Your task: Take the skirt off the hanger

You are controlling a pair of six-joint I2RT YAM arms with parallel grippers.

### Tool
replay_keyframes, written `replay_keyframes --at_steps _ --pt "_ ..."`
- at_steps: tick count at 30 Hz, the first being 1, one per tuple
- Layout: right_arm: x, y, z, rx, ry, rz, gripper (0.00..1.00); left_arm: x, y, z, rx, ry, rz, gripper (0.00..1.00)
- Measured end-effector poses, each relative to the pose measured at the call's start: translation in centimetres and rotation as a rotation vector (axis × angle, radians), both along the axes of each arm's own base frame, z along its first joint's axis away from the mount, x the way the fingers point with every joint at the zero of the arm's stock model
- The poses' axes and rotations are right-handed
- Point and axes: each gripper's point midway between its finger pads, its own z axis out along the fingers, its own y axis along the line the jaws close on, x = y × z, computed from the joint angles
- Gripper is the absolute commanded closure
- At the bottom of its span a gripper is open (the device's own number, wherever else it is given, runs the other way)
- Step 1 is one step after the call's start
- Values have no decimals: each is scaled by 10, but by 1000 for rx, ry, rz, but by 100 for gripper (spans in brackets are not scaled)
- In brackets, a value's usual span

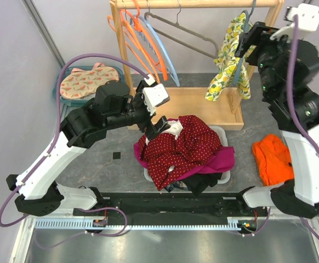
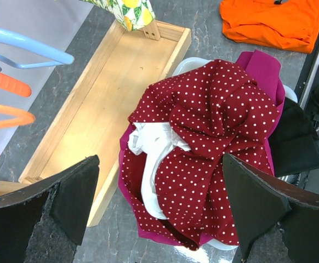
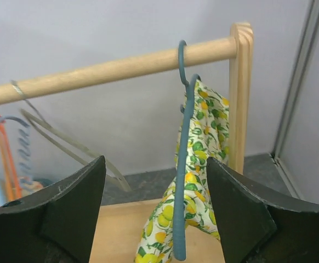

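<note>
The lemon-print skirt (image 1: pixel 225 60) (image 3: pixel 203 181) hangs from a teal hanger (image 3: pixel 182 164) (image 1: pixel 244 52) at the right end of the wooden rack's rod (image 3: pixel 110 71). My right gripper (image 1: pixel 246 41) (image 3: pixel 155 161) is open, raised at the rod's height. The hanger's plastic arm is still ahead of its fingers, touching neither, and the skirt drapes just behind it. My left gripper (image 1: pixel 160 127) (image 2: pixel 160 159) is wide open and empty, hovering over a red polka-dot garment (image 1: pixel 178 145) (image 2: pixel 214 126).
The red garment tops a pile in a white basket (image 1: pixel 223 134) in front of the rack's wooden base (image 1: pixel 203 104). Orange, blue and grey empty hangers (image 1: pixel 148 44) fill the rod's left. An orange garment (image 1: pixel 272 156) lies at right, a teal bin (image 1: pixel 85 79) far left.
</note>
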Motion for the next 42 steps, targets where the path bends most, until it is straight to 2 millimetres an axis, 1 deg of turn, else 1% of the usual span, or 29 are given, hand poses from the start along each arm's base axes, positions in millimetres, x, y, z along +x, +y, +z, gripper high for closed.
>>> replay_keyframes --at_steps 2,4,6,9,11,13,14,16,17,19,20,22,23,24,27,31,37,42 --pt "15 -4 -13 -22 34 -45 20 0 0 1 -4 0 1 0" --pt "36 -6 -30 -47 77 -84 20 1 1 1 -5 1 5 0" --pt "62 -8 -58 -77 146 -120 22 1 1 1 -5 2 7 0" --pt "87 -16 -97 -98 237 -163 23 1 1 2 -7 1 7 0" --pt "95 -27 -118 -89 276 -197 24 1 1 2 -7 1 8 0" --pt "95 -39 -131 -72 291 -229 27 2 3 3 -10 -1 12 0" --pt "92 -45 -135 -63 296 -242 31 2 4 3 -11 -2 13 0" --pt "87 -54 -134 -44 285 -259 37 2 5 3 -12 -4 16 0" --pt "84 -56 -125 -23 257 -256 49 1 5 4 -13 -5 16 0" --pt "81 -57 -117 -10 232 -250 60 1 5 4 -13 -5 16 0" --pt "80 -57 -114 -4 222 -244 70 1 5 4 -14 -4 16 0" --pt "79 -56 -108 13 201 -234 83 2 6 4 -14 -4 17 0" --pt "81 -54 -106 19 195 -220 96 2 6 4 -14 -4 18 0" --pt "82 -52 -106 21 194 -210 100 2 6 4 -14 -4 19 0" --pt "88 -51 -105 30 194 -211 100 4 7 4 -14 -4 26 0" --pt "97 -50 -100 43 184 -207 100 6 9 2 -11 -1 34 0" --pt "99 -45 -89 66 159 -179 100 9 10 -4 -1 7 41 0" --pt "105 -40 -84 76 149 -157 100 10 11 -3 -3 5 46 0"
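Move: The blue-grey hanger carrying the lemon-print skirt hangs edge-on: its near arm lies about 9 cm ahead of the right hand, 5 cm to its right and 11 cm below. The skirt's bulk hangs some 7 cm beyond that arm, level with it sideways and lower. The rack's right post stands about 18 cm ahead and 12 cm right of this hand, the bare grey hanger some 14 cm ahead and 22 cm left. From the left hand, the skirt's hanger is roughly 24 cm ahead, 30 cm right and a bit higher. The right fingers close from wide open and pinch the near arm of the skirt's blue-grey hanger. To get there the hand swoops forward about 10 cm and down some 13 cm, edging right, tipping down and turning clockwise about 10 degrees; it rises a few centimetres as they shut, then eases slightly forward and up, keeping the grip. ##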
